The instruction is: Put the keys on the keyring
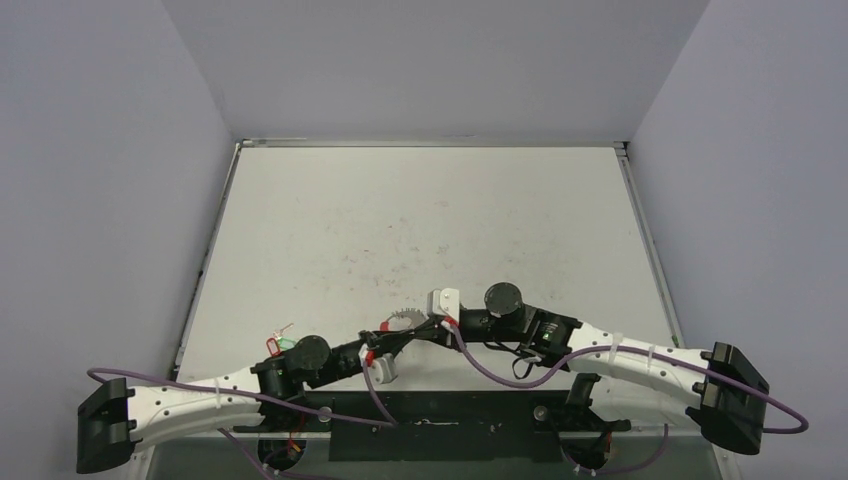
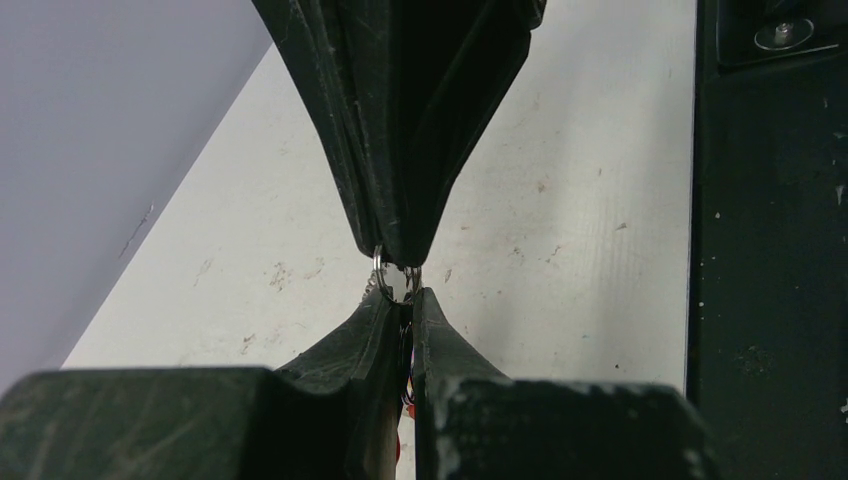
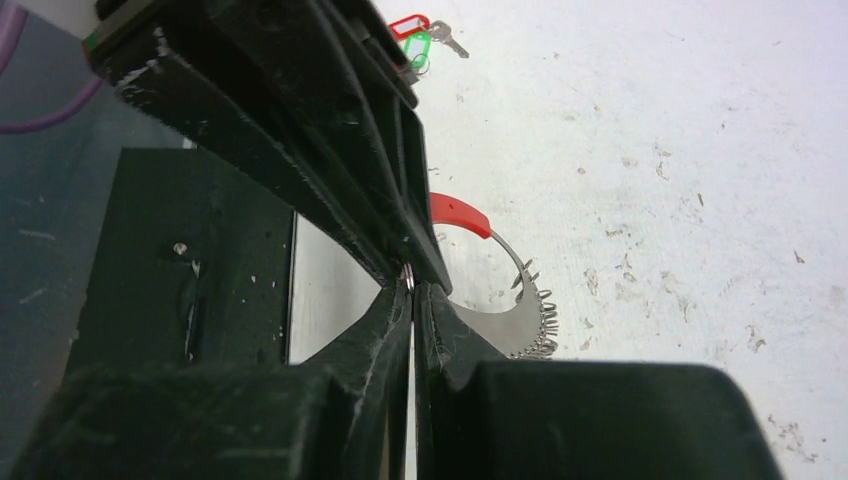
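Both grippers meet tip to tip near the table's front edge. My left gripper (image 2: 405, 296) is shut on a small metal split ring (image 2: 392, 280), and red and blue bits show deep between its fingers. My right gripper (image 3: 411, 287) comes from the opposite side and is shut on the same small ring (image 3: 408, 274). The keyring (image 3: 505, 250) is a flat silvery crescent edged with small rings, with a red plastic piece (image 3: 458, 213). It lies just behind the tips, partly hidden by the left fingers, and also shows in the top view (image 1: 405, 322). Loose keys (image 3: 415, 35) with red and green tags lie farther left (image 1: 283, 341).
A black base plate (image 1: 450, 425) runs along the near edge between the arm bases. Purple cables (image 1: 500, 372) loop from both arms. A raised metal rim (image 1: 205, 270) borders the white table on its left, back and right sides.
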Motion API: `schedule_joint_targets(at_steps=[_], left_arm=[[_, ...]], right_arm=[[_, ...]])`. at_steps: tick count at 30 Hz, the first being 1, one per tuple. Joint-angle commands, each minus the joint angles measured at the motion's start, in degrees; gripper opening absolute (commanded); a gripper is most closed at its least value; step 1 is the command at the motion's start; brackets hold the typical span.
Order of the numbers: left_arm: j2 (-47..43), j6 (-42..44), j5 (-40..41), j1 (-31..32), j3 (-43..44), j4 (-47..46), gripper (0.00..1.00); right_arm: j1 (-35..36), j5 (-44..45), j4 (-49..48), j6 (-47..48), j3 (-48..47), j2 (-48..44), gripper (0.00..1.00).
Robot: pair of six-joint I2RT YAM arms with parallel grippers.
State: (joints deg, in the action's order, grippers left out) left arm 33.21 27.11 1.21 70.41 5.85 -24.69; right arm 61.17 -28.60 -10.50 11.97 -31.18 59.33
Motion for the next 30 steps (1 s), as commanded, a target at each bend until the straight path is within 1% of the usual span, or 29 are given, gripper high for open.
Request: schedule_joint_targets(at_steps=[1,6,12,17,22,25,27,30], left_arm=[[-2.26,-1.29,-3.24,0.25,4.02,-1.5,0.0],[-3.85,-3.81,-2.07,0.25,4.62,-1.29,0.0],[-5.42,-8.35,0.74,0.25,6.89,1.94,0.0],[-8.04,-12.24,4.04,0.25,7.21,3.7,0.0],[-11.54,-15.06,6.1,0.25,5.58,0.9,0.0],[-12.97,-15.7,6.41,0.25,5.36,0.03,0.0],[-13.62,-16.02,6.52,0.25,5.34,-0.3,0.0],[-14.09,-16.32,6.52,0.25,5.46,-1.16,0.0]], right_arm=[[-4.06,-3.17,-9.76,-10.79,-0.48,-0.5,0.0],[-8.56,-9.17,-13.66,-22.82,-2.43,3.34,0.0],[-9.99,-9.98,-13.57,-28.63,-4.4,6.08,0.0],[-11.18,-9.9,-16.41,-32.25,-2.86,5.64,0.0],[-11.33,-11.55,-27.34,-32.31,3.11,2.93,0.0],[-11.2,-11.65,-31.61,-30.83,5.93,0.2,0.0],[-11.16,-11.42,-31.21,-29.2,6.66,-1.52,0.0],[-11.07,-11.75,-28.19,-26.89,6.35,-2.81,0.0]])
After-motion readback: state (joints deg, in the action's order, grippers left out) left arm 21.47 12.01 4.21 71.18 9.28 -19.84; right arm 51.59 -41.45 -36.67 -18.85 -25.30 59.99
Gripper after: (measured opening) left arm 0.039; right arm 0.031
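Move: Both closed grippers face each other at the small metal ring: it sits about 1 cm to the right of the left hand point and 1 cm to the left of the right one, level with both. From the left hand, the keyring's big loop hangs some 4 cm below, 2 cm ahead and 2 cm left. The loose keys lie on the table about 25 cm left, 2 cm ahead and 15 cm down. Both hands keep their pinch on the small metal ring and carry it up together, some 5 to 6 cm away from the table, fingertips tilting upward by about 15 degrees, the left hand easing about a centimetre left. Meanwhile the right hand swings about 2 cm forward and most of the way back, rolling about its fingers with its top going forward, while the left rolls the same way but less. ##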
